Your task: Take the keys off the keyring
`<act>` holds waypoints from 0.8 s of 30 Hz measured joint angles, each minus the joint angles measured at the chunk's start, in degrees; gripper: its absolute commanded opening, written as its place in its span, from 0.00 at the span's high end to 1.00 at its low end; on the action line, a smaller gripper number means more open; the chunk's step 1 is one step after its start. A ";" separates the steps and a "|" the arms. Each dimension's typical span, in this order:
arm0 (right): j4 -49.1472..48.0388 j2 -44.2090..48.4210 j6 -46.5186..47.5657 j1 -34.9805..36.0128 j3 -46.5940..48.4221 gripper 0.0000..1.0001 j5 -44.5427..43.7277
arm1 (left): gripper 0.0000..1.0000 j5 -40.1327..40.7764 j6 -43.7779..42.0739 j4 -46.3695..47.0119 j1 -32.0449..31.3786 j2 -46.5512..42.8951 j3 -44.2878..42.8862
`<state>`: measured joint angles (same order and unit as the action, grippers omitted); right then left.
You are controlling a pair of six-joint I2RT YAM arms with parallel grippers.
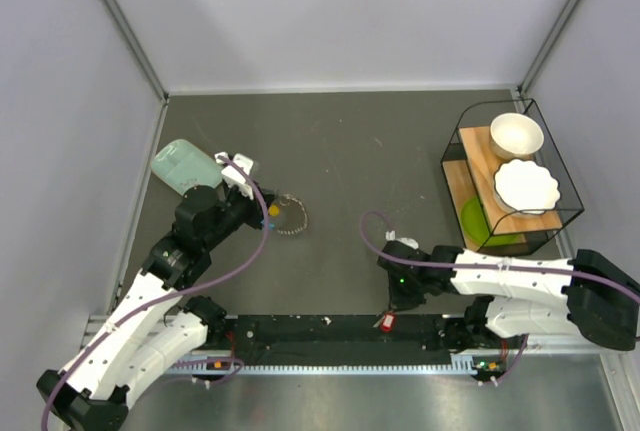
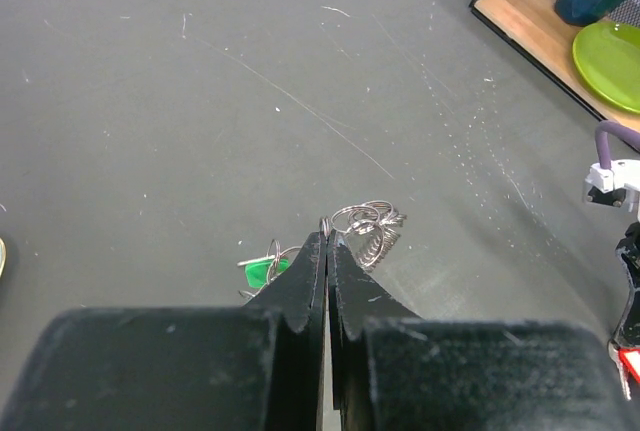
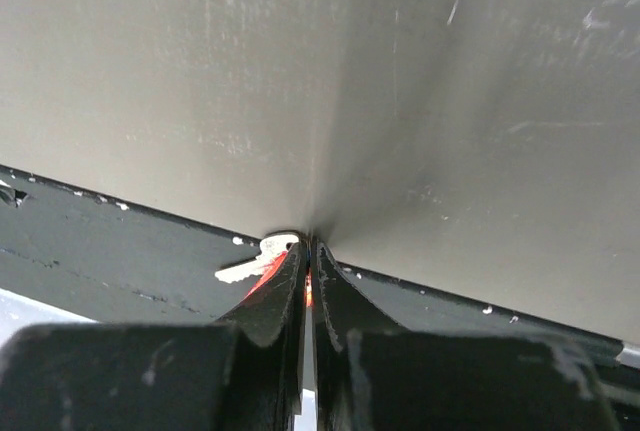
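The keyring (image 2: pixel 372 225) is a bunch of silver wire rings held up over the dark table, seen from above as a small loop (image 1: pixel 292 216). My left gripper (image 2: pixel 326 233) is shut on one of its rings, left of the bunch (image 1: pixel 268 211). A green-headed key (image 2: pixel 261 270) hangs on rings just left of the jaws. At the table's near edge, my right gripper (image 3: pixel 308 248) is shut on a red-headed key (image 3: pixel 262 273). Its silver blade pokes out to the left over the black rail. From above, the red key (image 1: pixel 387 322) lies on the rail under that gripper (image 1: pixel 393 308).
A mint-green flat box (image 1: pixel 185 166) lies at the back left behind the left arm. A black wire rack (image 1: pixel 555 166) at the right holds a white bowl (image 1: pixel 516 134), a white plate (image 1: pixel 526 186) and a green plate (image 2: pixel 612 63). A black rail (image 1: pixel 300 329) runs along the near edge.
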<state>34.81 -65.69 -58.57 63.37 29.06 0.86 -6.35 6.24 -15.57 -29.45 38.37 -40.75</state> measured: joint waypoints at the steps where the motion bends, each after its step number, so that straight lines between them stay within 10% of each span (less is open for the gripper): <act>1: 0.15 0.00 0.17 0.00 0.22 1.00 -0.37 | 1.00 0.00 0.00 0.00 0.00 0.00 0.00; 24: -5.66 -20.59 27.85 -31.67 22.18 0.88 -11.54 | 1.00 7.06 3.34 -1.42 3.17 10.71 -1.31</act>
<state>29.15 -86.28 -30.72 31.70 51.24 -10.68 0.71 9.58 -16.99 -26.28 49.08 -42.06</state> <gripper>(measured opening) 0.027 0.011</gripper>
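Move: The right hand, already pinching the red key over the front edge strip, has its bare patch of mat about 22 cm ahead and 4 cm to its right, roughly at its own height. The lime plate in the rack stands level with that patch and some 20 cm right of it; the keyring bunch in the left hand hangs about 17 cm ahead, 25 cm left and 20 cm above. From the left hand the patch is roughly 30 cm right, 4 cm ahead and 24 cm down. Keeping the red key pinched at the fingertips, the right hand sweeps it forward about 22 cm off the front strip and over the mat, arching up some 6 cm, then sinking about half of that again while drifting right, the fingers tilting outward. The left hand, still gripping the keyring, lowers about 5 cm while easing forward and a little left, turning counter-clockwise and tipping down some 10 degrees. ##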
